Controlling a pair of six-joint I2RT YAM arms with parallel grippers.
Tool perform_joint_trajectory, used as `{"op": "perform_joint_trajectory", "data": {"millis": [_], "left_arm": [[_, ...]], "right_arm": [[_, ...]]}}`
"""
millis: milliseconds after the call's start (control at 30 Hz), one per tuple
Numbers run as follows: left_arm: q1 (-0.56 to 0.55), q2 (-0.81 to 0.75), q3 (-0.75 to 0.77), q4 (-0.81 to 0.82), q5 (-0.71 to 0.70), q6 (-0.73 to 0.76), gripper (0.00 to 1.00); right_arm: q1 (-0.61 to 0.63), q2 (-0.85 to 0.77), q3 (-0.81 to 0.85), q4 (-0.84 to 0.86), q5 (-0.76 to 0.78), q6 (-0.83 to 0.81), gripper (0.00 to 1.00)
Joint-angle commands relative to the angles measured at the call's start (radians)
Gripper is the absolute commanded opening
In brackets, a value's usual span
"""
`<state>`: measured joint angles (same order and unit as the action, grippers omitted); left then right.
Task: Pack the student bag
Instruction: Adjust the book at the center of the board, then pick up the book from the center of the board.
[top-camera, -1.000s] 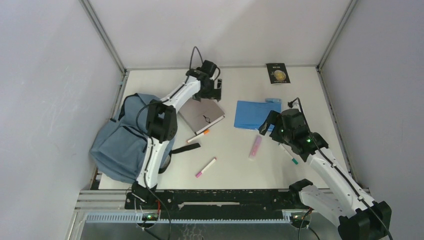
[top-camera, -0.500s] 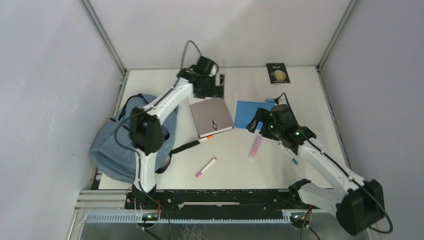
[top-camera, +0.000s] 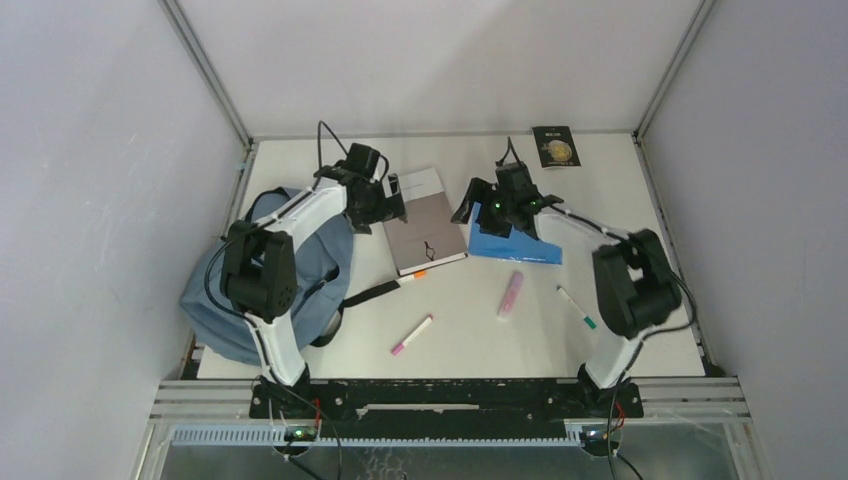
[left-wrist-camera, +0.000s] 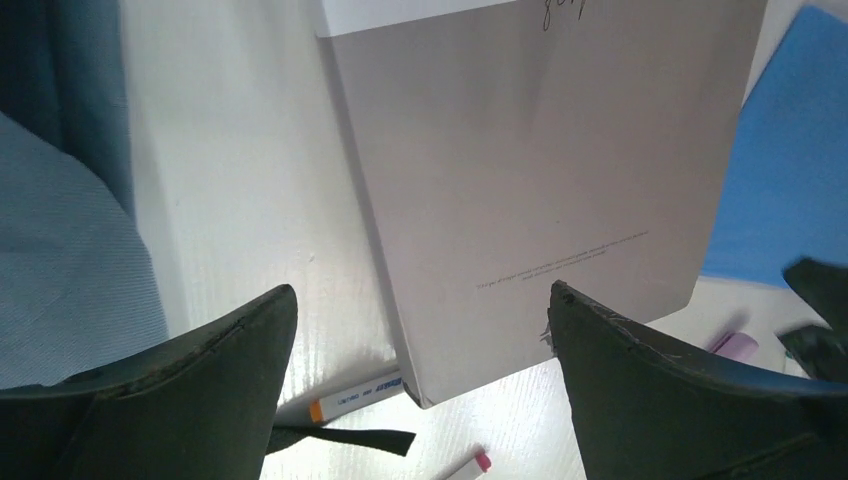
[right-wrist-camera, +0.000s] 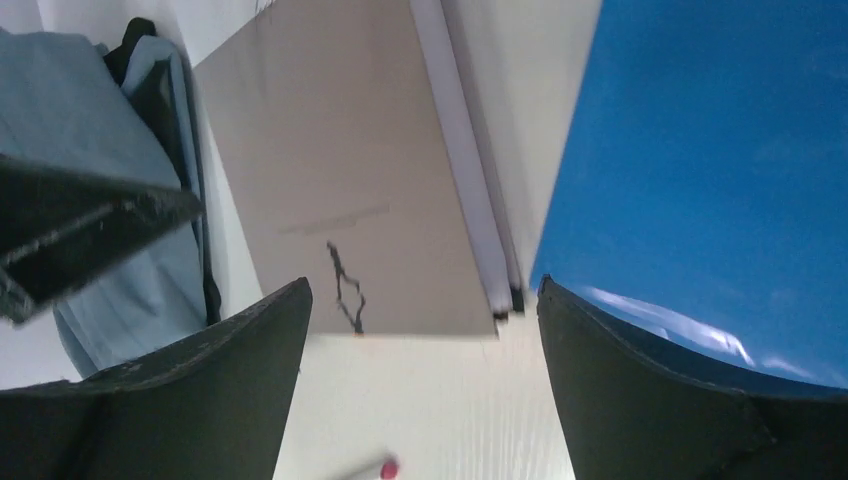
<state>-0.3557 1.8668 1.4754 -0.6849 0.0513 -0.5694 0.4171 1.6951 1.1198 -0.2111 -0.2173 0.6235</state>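
The student bag (top-camera: 225, 290), blue-grey with black straps, lies at the table's left edge; it also shows in the left wrist view (left-wrist-camera: 70, 250) and the right wrist view (right-wrist-camera: 90, 130). A grey notebook (top-camera: 425, 225) lies between bag and blue folder (top-camera: 515, 240). My left gripper (top-camera: 392, 195) is open and empty above the notebook's left edge (left-wrist-camera: 530, 190). My right gripper (top-camera: 470, 208) is open and empty over the gap between the notebook (right-wrist-camera: 340, 200) and the folder (right-wrist-camera: 720, 170).
An orange-capped marker (top-camera: 410, 275) and a black bag strap (top-camera: 372, 293) lie at the notebook's near corner. A pink-capped marker (top-camera: 412, 335), a pink highlighter (top-camera: 511, 293) and a green-tipped pen (top-camera: 577, 307) lie nearer the front. A black packet (top-camera: 555, 146) sits at the back.
My left gripper came back from the far edge to the notebook's left side, and the notebook turned and shifted. My right arm swung from the front right to the folder's left edge.
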Motion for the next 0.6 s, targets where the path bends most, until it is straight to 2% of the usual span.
{"op": "perform_joint_trajectory", "data": {"millis": [0,200,567], "left_arm": [[0.016,0.013,-0.031,0.099,0.083,-0.038,1.0],[0.018,0.072,-0.042,0.154,0.173,-0.037,1.0],[0.018,0.176,0.028,0.189,0.28,-0.05,1.0]], "right_arm": [[-0.012,0.152,0.113,0.064,-0.112,-0.014,0.91],[-0.008,0.263,0.152,0.15,-0.235,0.021,0.8],[-0.02,0.248,0.152,0.201,-0.329,0.046,0.28]]}}
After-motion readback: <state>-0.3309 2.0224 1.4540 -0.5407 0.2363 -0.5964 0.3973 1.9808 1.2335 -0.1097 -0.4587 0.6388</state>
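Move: The book's middle lies about 9 cm right of the left gripper, 2 cm ahead and some 7 cm below. From the right gripper it is about 10 cm left, 4 cm ahead and 7 cm below. The orange-capped marker is some 6 cm right and 11 cm back of the left gripper; the blue folder lies about 9 cm right of the right gripper and 1 cm ahead. Bring both grippers down onto the book's long sides. Lower the left about 5 cm, easing some 2.5 cm right, fingers wide open, until one finger stands at the left edge and the other touches the cover. Drop the right about 6 cm while moving 4 cm left to the right edge, then close it to about a third across that edge. ##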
